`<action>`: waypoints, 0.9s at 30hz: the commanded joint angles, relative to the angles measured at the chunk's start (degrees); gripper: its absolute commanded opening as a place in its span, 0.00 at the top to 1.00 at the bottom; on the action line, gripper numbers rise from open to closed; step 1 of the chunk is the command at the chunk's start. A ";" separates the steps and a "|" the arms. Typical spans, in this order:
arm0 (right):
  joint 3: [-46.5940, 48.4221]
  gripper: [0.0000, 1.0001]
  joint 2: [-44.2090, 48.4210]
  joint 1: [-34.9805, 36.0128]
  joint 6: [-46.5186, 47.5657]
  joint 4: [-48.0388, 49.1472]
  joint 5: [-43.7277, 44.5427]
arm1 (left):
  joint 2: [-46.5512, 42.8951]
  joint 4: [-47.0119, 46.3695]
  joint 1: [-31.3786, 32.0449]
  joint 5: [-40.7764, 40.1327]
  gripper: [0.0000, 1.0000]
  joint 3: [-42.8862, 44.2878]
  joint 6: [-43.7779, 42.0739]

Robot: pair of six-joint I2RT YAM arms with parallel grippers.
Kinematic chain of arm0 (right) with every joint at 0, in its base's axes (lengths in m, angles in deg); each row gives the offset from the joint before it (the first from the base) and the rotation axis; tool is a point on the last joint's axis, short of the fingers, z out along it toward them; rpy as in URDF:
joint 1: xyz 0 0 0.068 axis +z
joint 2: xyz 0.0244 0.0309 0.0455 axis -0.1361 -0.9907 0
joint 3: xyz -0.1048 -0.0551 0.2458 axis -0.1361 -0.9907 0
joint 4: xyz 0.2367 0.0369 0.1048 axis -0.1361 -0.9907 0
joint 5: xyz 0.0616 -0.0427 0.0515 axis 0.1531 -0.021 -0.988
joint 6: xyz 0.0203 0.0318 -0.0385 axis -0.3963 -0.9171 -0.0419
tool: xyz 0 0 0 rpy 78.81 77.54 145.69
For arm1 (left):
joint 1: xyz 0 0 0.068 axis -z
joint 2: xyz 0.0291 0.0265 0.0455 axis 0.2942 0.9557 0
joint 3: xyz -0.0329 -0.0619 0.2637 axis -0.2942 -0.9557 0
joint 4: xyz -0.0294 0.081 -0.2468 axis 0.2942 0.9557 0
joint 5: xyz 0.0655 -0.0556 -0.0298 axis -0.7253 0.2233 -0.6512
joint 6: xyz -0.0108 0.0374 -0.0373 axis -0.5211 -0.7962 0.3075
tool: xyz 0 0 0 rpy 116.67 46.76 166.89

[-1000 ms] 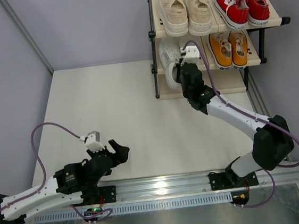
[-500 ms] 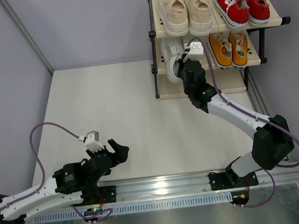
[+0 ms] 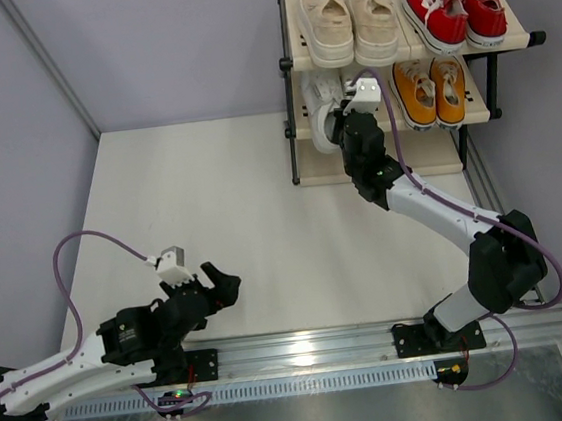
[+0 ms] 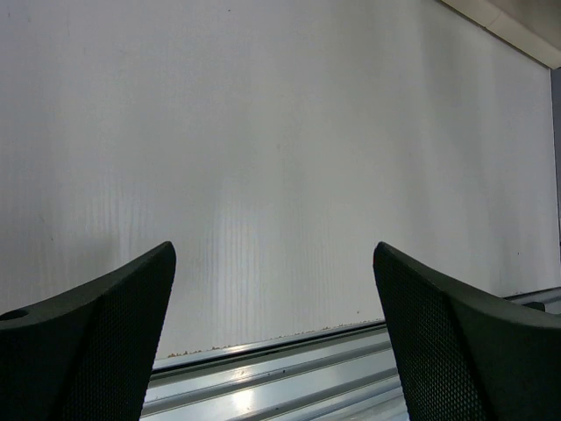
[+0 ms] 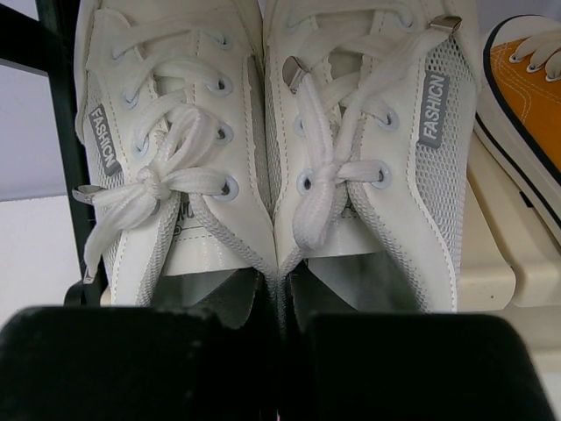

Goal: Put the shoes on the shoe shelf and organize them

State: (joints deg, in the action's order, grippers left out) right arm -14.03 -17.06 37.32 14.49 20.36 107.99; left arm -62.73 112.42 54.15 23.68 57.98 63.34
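The shoe shelf (image 3: pixel 427 167) stands at the table's far right. A cream-beige pair (image 3: pixel 350 22) and a red pair (image 3: pixel 456 6) sit on its top tier, and an orange-yellow pair (image 3: pixel 431 89) on the right of the middle tier. My right gripper (image 3: pixel 343 129) is at the left of the middle tier, shut on the white pair (image 3: pixel 321 111). In the right wrist view one finger sits inside each white shoe (image 5: pixel 368 132), and the right gripper (image 5: pixel 282 324) pinches their inner collars together. My left gripper (image 3: pixel 218 277) hangs open and holds nothing low over the near table.
The shelf's black frame post (image 5: pixel 61 132) runs just left of the white pair, and an orange-yellow toe (image 5: pixel 526 79) lies to their right on the beige panel (image 5: pixel 491 254). A metal rail (image 4: pixel 289 373) runs along the near edge below the left gripper (image 4: pixel 273 324).
My right gripper has carried the white pair farther back onto the middle tier, most of it in the first half second. The left arm has stayed still.
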 commanded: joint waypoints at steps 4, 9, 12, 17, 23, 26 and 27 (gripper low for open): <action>2.23 0.89 0.85 -0.40 -1.08 12.48 -0.40 | -1.02 0.96 0.28 -1.53 0.09 1.64 0.65; 2.31 0.75 0.77 -0.58 -0.99 12.83 -0.49 | -1.55 1.31 0.28 -1.62 0.09 1.55 0.73; 2.31 0.57 0.77 -0.49 -0.90 13.01 -1.37 | -1.73 1.66 0.28 -1.71 0.09 1.55 0.73; 1.52 0.51 0.94 -0.49 -1.43 13.09 -1.98 | -1.90 1.66 0.19 -1.62 0.09 1.55 1.00; 0.91 0.44 1.99 -0.49 -0.64 13.53 -2.78 | -2.17 2.45 0.28 -1.44 0.09 1.55 1.35; 0.82 0.40 2.70 -0.49 0.06 14.06 -3.04 | -2.34 2.36 0.28 -1.44 0.09 1.55 1.35; 0.82 0.38 3.31 -0.49 0.24 14.24 -3.13 | -2.52 2.45 0.19 -1.53 0.09 1.73 1.35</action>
State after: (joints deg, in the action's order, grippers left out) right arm -14.06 -17.15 36.84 14.40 27.15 106.52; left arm -64.61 114.28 54.15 23.66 57.98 63.80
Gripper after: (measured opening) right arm 0.606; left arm 0.910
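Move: The white shoes, still pinched together at their inner walls by the right hand, have their middle about 6 cm ahead of it, straight in line and some 2 cm lower. The orange shoes stand about 25 cm right and 6 cm ahead at much the same height; the beige shoes sit some 6 cm right, 6 cm ahead and 22 cm up. From the left hand, the white shoes lie roughly 38 cm ahead, 30 cm right and 14 cm higher. The white shoes' inner walls, pinched between the right fingertips on the middle shelf, are let go: the fingers spread from nearly shut to a bit over half open, one towards each shoe's opening. With the spreading, the right hand rises about 2.5 cm, hardly going forward, and its fingers tip up some 5 degrees, staying close over the heel ends. ##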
